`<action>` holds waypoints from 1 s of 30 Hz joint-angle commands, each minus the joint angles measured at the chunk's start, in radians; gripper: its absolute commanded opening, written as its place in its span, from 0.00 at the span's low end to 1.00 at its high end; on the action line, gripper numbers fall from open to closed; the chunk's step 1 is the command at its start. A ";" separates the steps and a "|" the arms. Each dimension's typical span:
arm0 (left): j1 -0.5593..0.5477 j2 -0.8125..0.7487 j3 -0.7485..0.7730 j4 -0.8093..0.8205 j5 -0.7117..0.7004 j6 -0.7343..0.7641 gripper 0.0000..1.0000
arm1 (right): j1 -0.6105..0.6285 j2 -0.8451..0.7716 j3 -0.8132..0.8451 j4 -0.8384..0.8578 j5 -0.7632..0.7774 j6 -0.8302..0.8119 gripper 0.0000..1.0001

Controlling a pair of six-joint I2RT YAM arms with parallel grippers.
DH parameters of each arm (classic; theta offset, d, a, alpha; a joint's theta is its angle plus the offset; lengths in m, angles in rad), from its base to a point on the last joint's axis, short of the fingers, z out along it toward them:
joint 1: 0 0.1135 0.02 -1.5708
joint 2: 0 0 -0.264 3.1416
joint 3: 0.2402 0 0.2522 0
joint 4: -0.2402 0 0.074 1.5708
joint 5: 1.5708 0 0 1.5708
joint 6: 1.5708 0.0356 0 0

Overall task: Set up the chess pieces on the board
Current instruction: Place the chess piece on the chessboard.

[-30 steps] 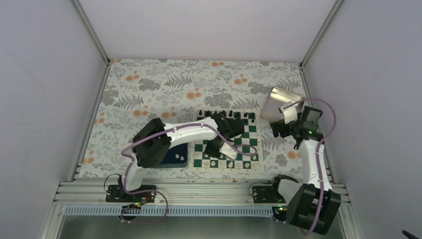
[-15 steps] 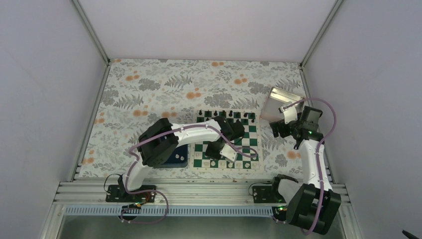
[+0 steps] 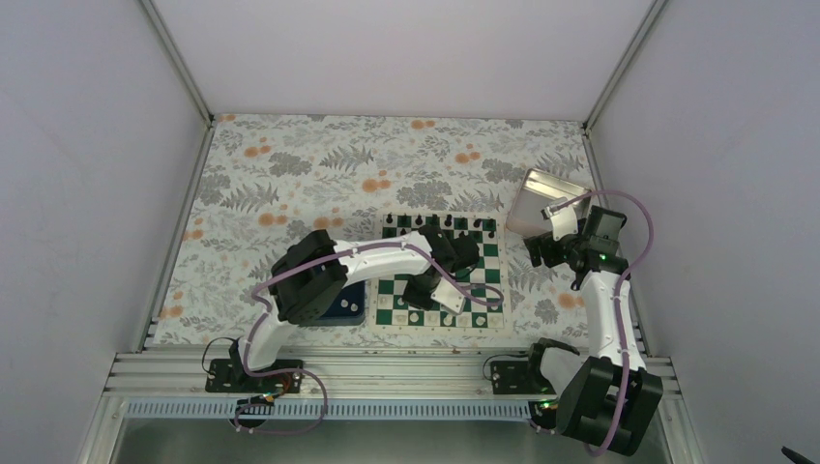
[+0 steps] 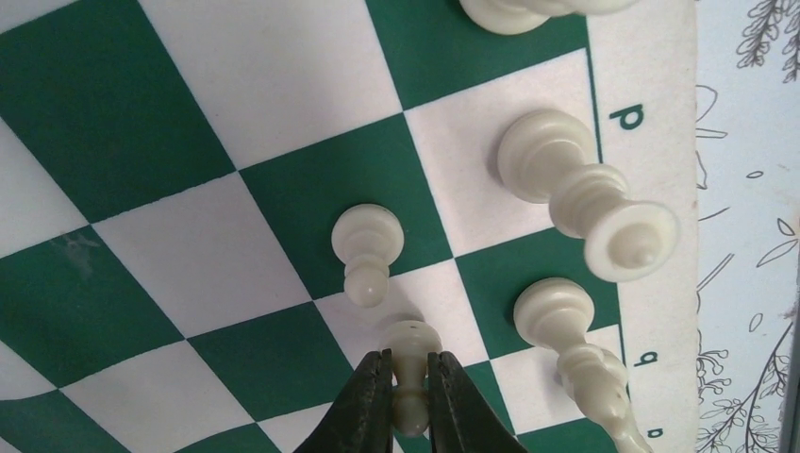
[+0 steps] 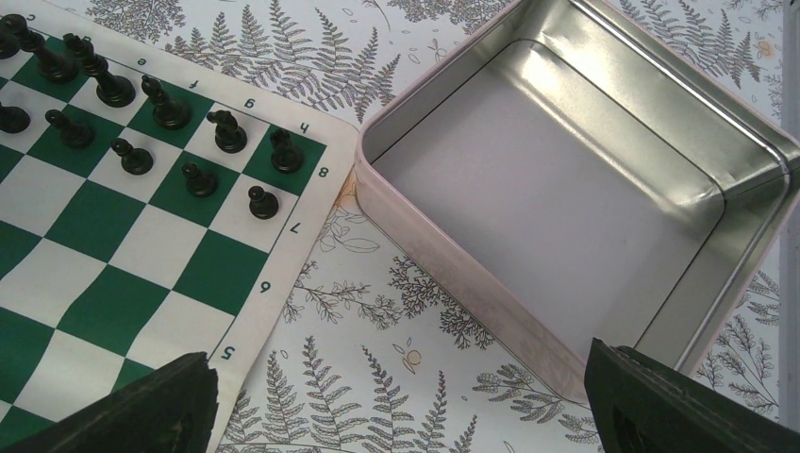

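My left gripper [image 4: 409,357] is shut on the neck of a small white pawn [image 4: 412,337], whose base is close above a white square of the board [image 4: 217,75]. Whether it touches I cannot tell. Another white pawn [image 4: 370,247] stands just beyond it, and taller white chess pieces [image 4: 566,179] stand along the lettered edge. In the top view the left gripper [image 3: 426,296] is over the board's near rows [image 3: 490,277]. My right gripper [image 5: 401,392] is open over the patterned cloth, between the board's edge [image 5: 274,283] and the tin, holding nothing.
Black pieces [image 5: 170,109] fill the board's far rows. An empty metal tin [image 5: 443,255] lies right of the board, under the right wrist. A dark navy tray [image 3: 345,305] lies left of the board, partly under the left arm.
My left arm has come down a little, lowering the pawn over the board's near rows. The right arm has not moved.
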 commanded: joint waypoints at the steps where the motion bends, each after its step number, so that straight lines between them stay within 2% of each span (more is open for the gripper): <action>1: -0.008 0.030 0.021 -0.013 0.004 -0.009 0.11 | -0.011 -0.006 0.014 0.004 -0.020 -0.009 1.00; 14: -0.009 0.008 0.009 -0.004 -0.039 -0.018 0.19 | -0.011 -0.009 0.014 0.003 -0.022 -0.010 1.00; 19: -0.007 -0.058 0.051 -0.081 -0.062 -0.034 0.24 | -0.010 -0.008 0.015 0.003 -0.022 -0.011 1.00; 25: -0.002 -0.280 0.073 -0.189 -0.141 -0.053 0.31 | -0.010 -0.021 0.052 -0.027 -0.029 -0.022 1.00; 28: 0.052 -0.411 0.027 -0.192 -0.203 -0.062 0.34 | 0.005 -0.043 0.146 -0.116 -0.041 -0.054 1.00; 30: 0.135 -0.496 -0.026 -0.174 -0.228 -0.053 0.34 | 0.038 -0.051 0.239 -0.182 -0.039 -0.074 1.00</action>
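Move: The left hand is straight over the white pawn, its head still between the fingertips and its middle about 1 cm lower, on a light square of the second rank. Another white pawn stands about 3 cm to the right, a white bishop 4 cm straight back, and the tall white piece 4 cm back and 3 cm right. The tray's middle lies some 20 cm left and 4 cm ahead. From the right hand the pawn is roughly 30 cm left, 12 cm back and 11 cm lower. The left hand first stays put over its square and slowly spreads its fingers until they let go of the white pawn, then climbs ever faster straight off it, about 13 cm up, still opening, to roughly a third of full width. Late in the climb it drifts some 3 cm left towards the tray and a little forward while the wrist tilts about 15 degrees, fingertips swinging forward and right; the right hand, wide open and empty, just starts to rise, about 2 cm. ##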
